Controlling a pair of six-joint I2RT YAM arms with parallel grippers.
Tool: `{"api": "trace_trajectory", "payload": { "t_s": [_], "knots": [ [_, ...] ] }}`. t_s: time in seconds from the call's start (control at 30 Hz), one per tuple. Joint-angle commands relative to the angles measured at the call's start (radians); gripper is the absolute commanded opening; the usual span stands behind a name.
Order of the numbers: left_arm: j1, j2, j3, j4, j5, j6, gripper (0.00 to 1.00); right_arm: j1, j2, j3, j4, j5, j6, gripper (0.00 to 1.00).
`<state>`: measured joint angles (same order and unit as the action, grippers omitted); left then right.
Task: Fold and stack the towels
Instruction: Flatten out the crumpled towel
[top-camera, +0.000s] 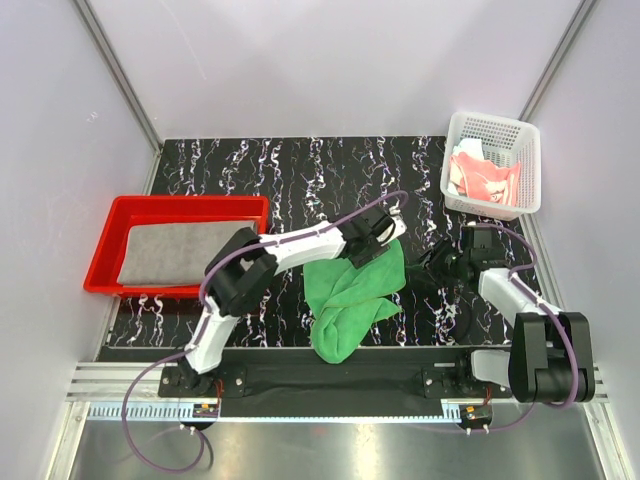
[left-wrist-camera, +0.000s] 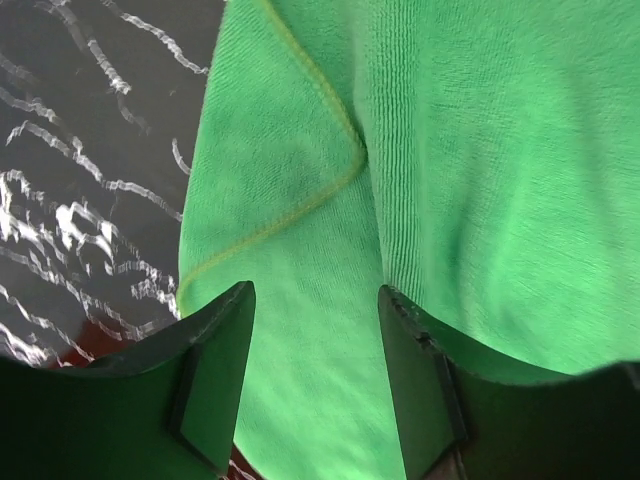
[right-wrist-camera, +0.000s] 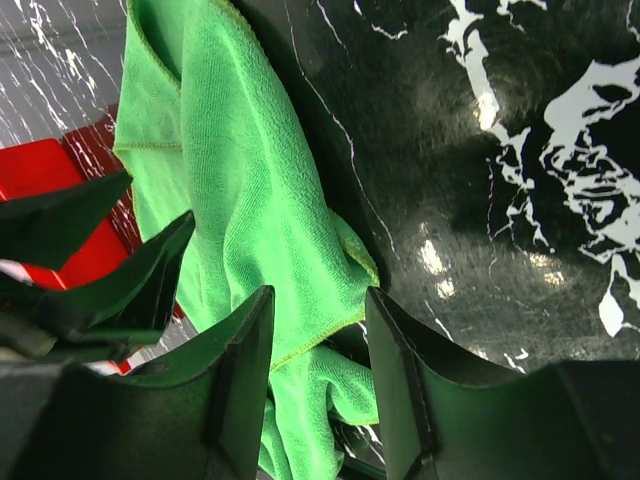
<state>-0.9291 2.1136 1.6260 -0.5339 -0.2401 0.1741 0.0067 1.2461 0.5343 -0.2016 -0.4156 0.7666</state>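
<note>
A bright green towel lies crumpled on the black marbled table, in the middle near the front. My left gripper hovers over its far edge, open, and green cloth shows below its fingers. My right gripper is just right of the towel, open. A hemmed corner of the green towel lies ahead of its tips. A grey towel lies flat in the red tray. A salmon-pink towel and a white towel sit in the white basket.
The red tray stands at the left edge of the table and shows in the right wrist view too. The basket stands at the back right corner. Bare table runs along the back. White walls close in on three sides.
</note>
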Motion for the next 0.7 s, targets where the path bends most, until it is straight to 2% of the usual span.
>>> {"api": "trace_trajectory", "payload": {
  "t_s": [0.0,0.1,0.37,0.47,0.53,0.63,0.67],
  "knots": [
    [0.038,0.025,0.076,0.077,-0.008,0.134,0.57,0.007,0.022,0.024,0.054,-0.002,-0.013,0.49],
    [0.064,0.075,0.116,0.074,-0.001,0.157,0.52,0.007,0.039,0.021,0.064,-0.012,-0.018,0.49],
    [0.076,0.152,0.153,0.061,-0.001,0.188,0.54,0.007,0.044,0.016,0.076,-0.029,-0.010,0.50],
    [0.087,0.143,0.146,0.075,-0.011,0.180,0.40,0.006,0.047,0.024,0.059,-0.015,-0.026,0.50],
    [0.093,0.128,0.144,0.074,0.022,0.141,0.20,0.009,0.064,0.020,0.060,-0.006,-0.023,0.51],
    [0.108,0.079,0.144,0.072,0.085,0.082,0.04,0.009,0.101,-0.006,0.116,-0.026,0.006,0.51],
    [0.118,0.053,0.144,0.072,0.097,0.067,0.01,0.007,0.110,-0.011,0.131,-0.031,0.014,0.51]
  ]
}}
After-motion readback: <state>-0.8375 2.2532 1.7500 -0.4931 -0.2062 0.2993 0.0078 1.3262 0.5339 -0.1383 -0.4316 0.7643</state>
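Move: The green towel's far hem, the spot to be gripped, lies about 6 cm ahead of the left hand, with no sideways offset and roughly 3 cm below. The towel's far-right corner is some 4 cm ahead and 6 cm right, its right-hand folded corner about 7 cm back and 6 cm right, and its crumpled middle about 9 cm back and 5 cm left, all about 3 cm down. From the right hand, that hem spot is roughly 9 cm ahead, 10 cm left and 3 cm lower. The green towel's far hem is what the left hand reaches for: it travels forward about 5.5 cm, sinking some 2 cm over the cloth with half-open fingers pointing steeply down. It then stops there, and the fingers close fully, pinching the hem near the towel's far edge. ##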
